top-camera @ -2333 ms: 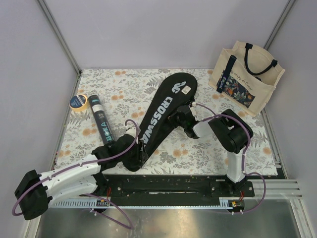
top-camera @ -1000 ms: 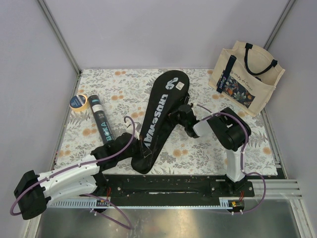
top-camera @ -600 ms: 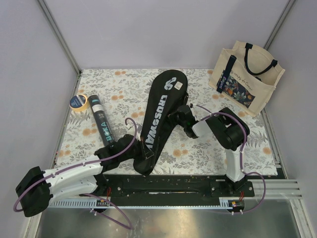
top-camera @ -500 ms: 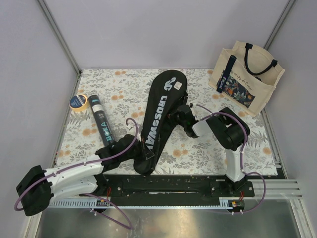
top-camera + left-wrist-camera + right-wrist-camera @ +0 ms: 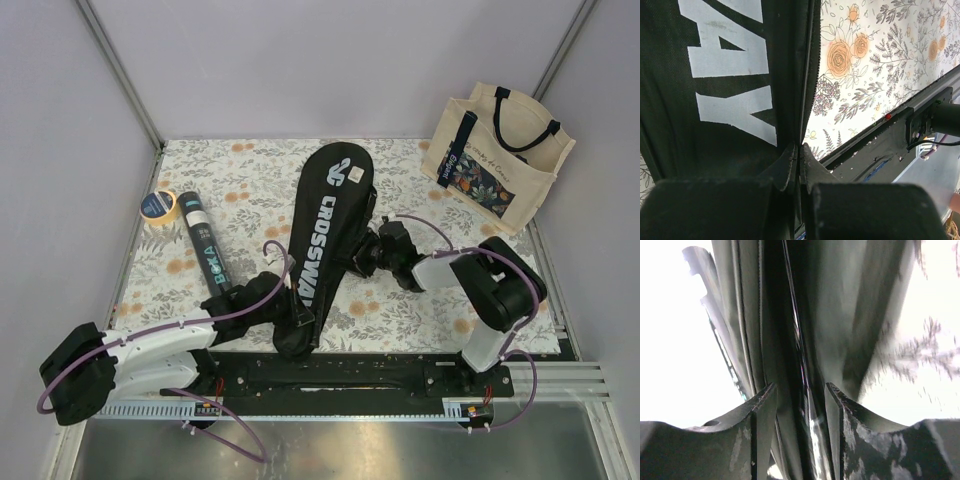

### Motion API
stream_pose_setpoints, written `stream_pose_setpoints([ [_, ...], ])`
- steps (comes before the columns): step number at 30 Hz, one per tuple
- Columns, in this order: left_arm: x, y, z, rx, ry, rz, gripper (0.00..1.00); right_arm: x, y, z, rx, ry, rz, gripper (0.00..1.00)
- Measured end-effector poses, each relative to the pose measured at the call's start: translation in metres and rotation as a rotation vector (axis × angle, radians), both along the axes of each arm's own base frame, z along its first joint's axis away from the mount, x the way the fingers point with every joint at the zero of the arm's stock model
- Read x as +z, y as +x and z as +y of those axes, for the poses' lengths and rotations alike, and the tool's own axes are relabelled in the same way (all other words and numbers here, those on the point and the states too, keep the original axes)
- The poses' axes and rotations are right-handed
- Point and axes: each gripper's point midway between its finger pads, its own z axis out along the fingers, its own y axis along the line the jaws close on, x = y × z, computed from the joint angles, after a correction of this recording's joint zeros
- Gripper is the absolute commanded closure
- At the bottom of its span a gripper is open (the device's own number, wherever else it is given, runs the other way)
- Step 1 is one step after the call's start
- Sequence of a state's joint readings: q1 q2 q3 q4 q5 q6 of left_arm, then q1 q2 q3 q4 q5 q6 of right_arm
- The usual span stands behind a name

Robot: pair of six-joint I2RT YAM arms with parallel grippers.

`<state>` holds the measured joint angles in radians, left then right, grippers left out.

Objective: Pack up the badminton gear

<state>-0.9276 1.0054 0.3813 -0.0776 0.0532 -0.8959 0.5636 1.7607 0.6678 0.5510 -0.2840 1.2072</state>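
Observation:
The long black racket bag marked "CROSSWAY" lies on the floral cloth, wide end far, narrow end near. My left gripper is at its narrow end. In the left wrist view the left gripper is shut on the zip seam of the bag. My right gripper is at the bag's right edge, and in the right wrist view the right gripper has the folded edge of the bag between its jaws. The black tube with teal lettering lies to the left. No rackets or shuttlecocks show.
A yellow-rimmed tape roll lies by the tube's far end. A cream tote bag stands at the back right corner. The black base rail runs along the near edge and also shows in the left wrist view.
The bag has swung: its narrow end moved right and nearer with my left gripper, its wide end moved left. The right arm's elbow has drawn back to the right.

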Motion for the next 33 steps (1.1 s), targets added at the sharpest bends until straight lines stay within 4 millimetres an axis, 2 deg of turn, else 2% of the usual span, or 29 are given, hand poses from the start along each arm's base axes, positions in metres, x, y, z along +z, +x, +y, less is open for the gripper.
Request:
stream_pose_setpoints([
  [9, -0.001, 0.003, -0.005, -0.006, -0.004, -0.007, 1.0, -0.01, -0.076, -0.004, 0.171, 0.012, 0.045, 0.52],
  [14, 0.001, 0.004, -0.006, -0.005, -0.01, -0.013, 1.0, -0.016, -0.106, 0.0, 0.206, -0.011, 0.06, 0.5],
  [17, 0.002, 0.005, -0.007, -0.005, -0.014, -0.017, 1.0, -0.02, -0.114, 0.001, 0.198, -0.036, 0.073, 0.5],
  [25, 0.002, 0.005, -0.008, -0.006, -0.018, -0.019, 1.0, -0.023, -0.119, 0.012, 0.148, -0.04, 0.079, 0.52],
  [28, 0.004, 0.006, -0.009, -0.005, -0.026, -0.024, 1.0, -0.025, -0.116, 0.02, 0.133, 0.0, 0.088, 0.64],
  [33, 0.006, 0.01, -0.009, 0.006, -0.03, -0.038, 1.0, -0.022, -0.109, 0.03, 0.112, 0.079, 0.082, 1.0],
])
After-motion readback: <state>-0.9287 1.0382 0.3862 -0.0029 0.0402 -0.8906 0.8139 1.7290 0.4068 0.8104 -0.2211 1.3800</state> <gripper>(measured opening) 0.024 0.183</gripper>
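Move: The zip edge my open right fingers will shut on, along the racket bag's right side, is about 11 cm back, 3 cm to the left and 2 cm below them. The bag's middle is roughly 5 cm ahead and 5 cm left of my right hand, the black tube some 34 cm left and 6 cm ahead. From my left hand, already gripping the bag, that zip edge is about 7 cm ahead, 7 cm right, level in height. I sweep my open right hand back about 12 cm along the bag's right side, sinking 2 cm and turning slightly counter-clockwise. Then I ease it some 3 cm left into the bag's edge, a touch forward, and close my fingers to pinch the zip edge. My left fingers stay shut on the bag's lower right edge. ##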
